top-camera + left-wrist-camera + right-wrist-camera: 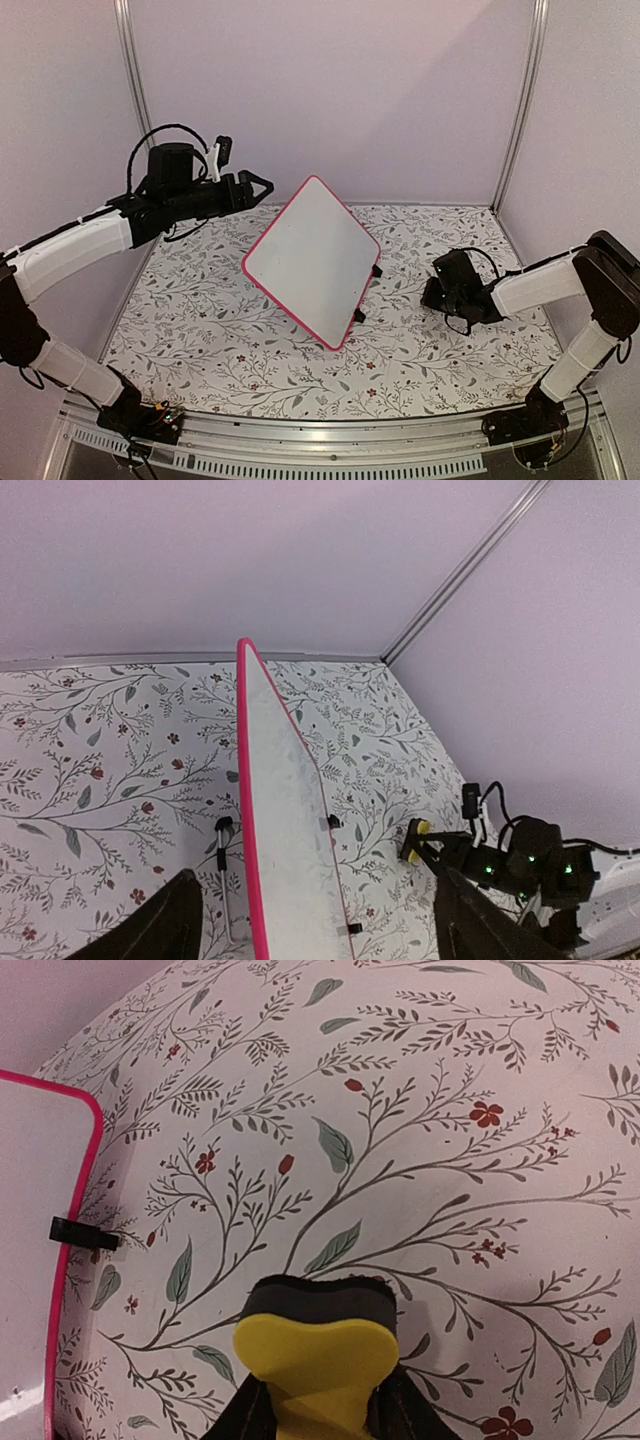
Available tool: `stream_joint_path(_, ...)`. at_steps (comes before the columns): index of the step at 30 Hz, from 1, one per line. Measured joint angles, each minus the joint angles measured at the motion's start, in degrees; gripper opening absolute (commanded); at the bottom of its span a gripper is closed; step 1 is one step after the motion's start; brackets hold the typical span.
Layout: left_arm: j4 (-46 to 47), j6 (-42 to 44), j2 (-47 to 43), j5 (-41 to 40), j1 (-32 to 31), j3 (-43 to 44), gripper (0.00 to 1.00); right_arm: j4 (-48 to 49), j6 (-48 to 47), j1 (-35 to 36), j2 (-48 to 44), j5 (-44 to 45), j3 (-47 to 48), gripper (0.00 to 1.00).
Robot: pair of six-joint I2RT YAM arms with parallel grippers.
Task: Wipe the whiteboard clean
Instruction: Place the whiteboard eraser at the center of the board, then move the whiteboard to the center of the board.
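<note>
The whiteboard (312,262) stands tilted on the table on two black clip feet (376,271), its pink-red frame all around and its face blank white. My left gripper (255,188) hovers open just left of the board's top corner, touching nothing. In the left wrist view the whiteboard (285,820) runs edge-on between the spread fingers (170,925). My right gripper (432,290) sits low on the table to the board's right. It is opening around a yellow eraser (315,1345) with a dark felt face, fingers at its waist. The whiteboard's edge (25,1260) shows at left there.
A white marker with a black cap (224,870) lies on the floral tablecloth (200,330) behind the board, on its left side. Pale walls and metal posts (130,70) close in the table at the back and sides.
</note>
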Motion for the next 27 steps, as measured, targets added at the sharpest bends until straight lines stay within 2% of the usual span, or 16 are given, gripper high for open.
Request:
stream_joint_path(5,0.42,0.42,-3.02,-0.76,0.09,-4.02,0.79,1.31,0.76,-1.75,4.13,-3.67,1.64,0.59)
stream_joint_path(17,4.81,2.08,-6.97,-1.66,0.55,-10.8,0.79,3.08,0.35,-2.16,6.1,-6.62,3.78,0.9)
stream_joint_path(23,6.78,2.03,-7.28,-1.66,1.62,-12.5,0.79,-3.85,-5.97,-2.19,2.29,-6.6,6.51,0.92)
stream_joint_path(25,7.28,1.99,-7.28,-1.66,2.05,-12.85,0.81,-6.23,-10.32,-2.19,1.75,-6.95,10.34,0.92)
stream_joint_path(27,8.15,1.7,-7.28,-1.64,2.56,-13.4,0.87,-8.46,-15.74,-2.19,1.95,-8.13,15.41,0.93)
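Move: The eraser is still in the right fingers, a few centimetres above bare table; its spot lies about 1 cm ahead of the hand point, level sideways and some 3 cm below. The whiteboard's middle is roughly 23 cm left, 3 ahead and 5 above. Its upper black clip sits about 11 cm left and 5 ahead, the lower clip 14 left and 4 back, both near hand height. From the left hand, that spot is some 33 cm right, 3 back and 28 below. The eraser is set down on the table: the right hand sinks about 2 cm, edging forward and left, while its fingers spread from part-open to wide and let go. It then rises some 7 cm, going forward and left towards the whiteboard and turning about 15 degrees counter-clockwise. The open, empty left hand backs down, then drifts left, away from the board. ##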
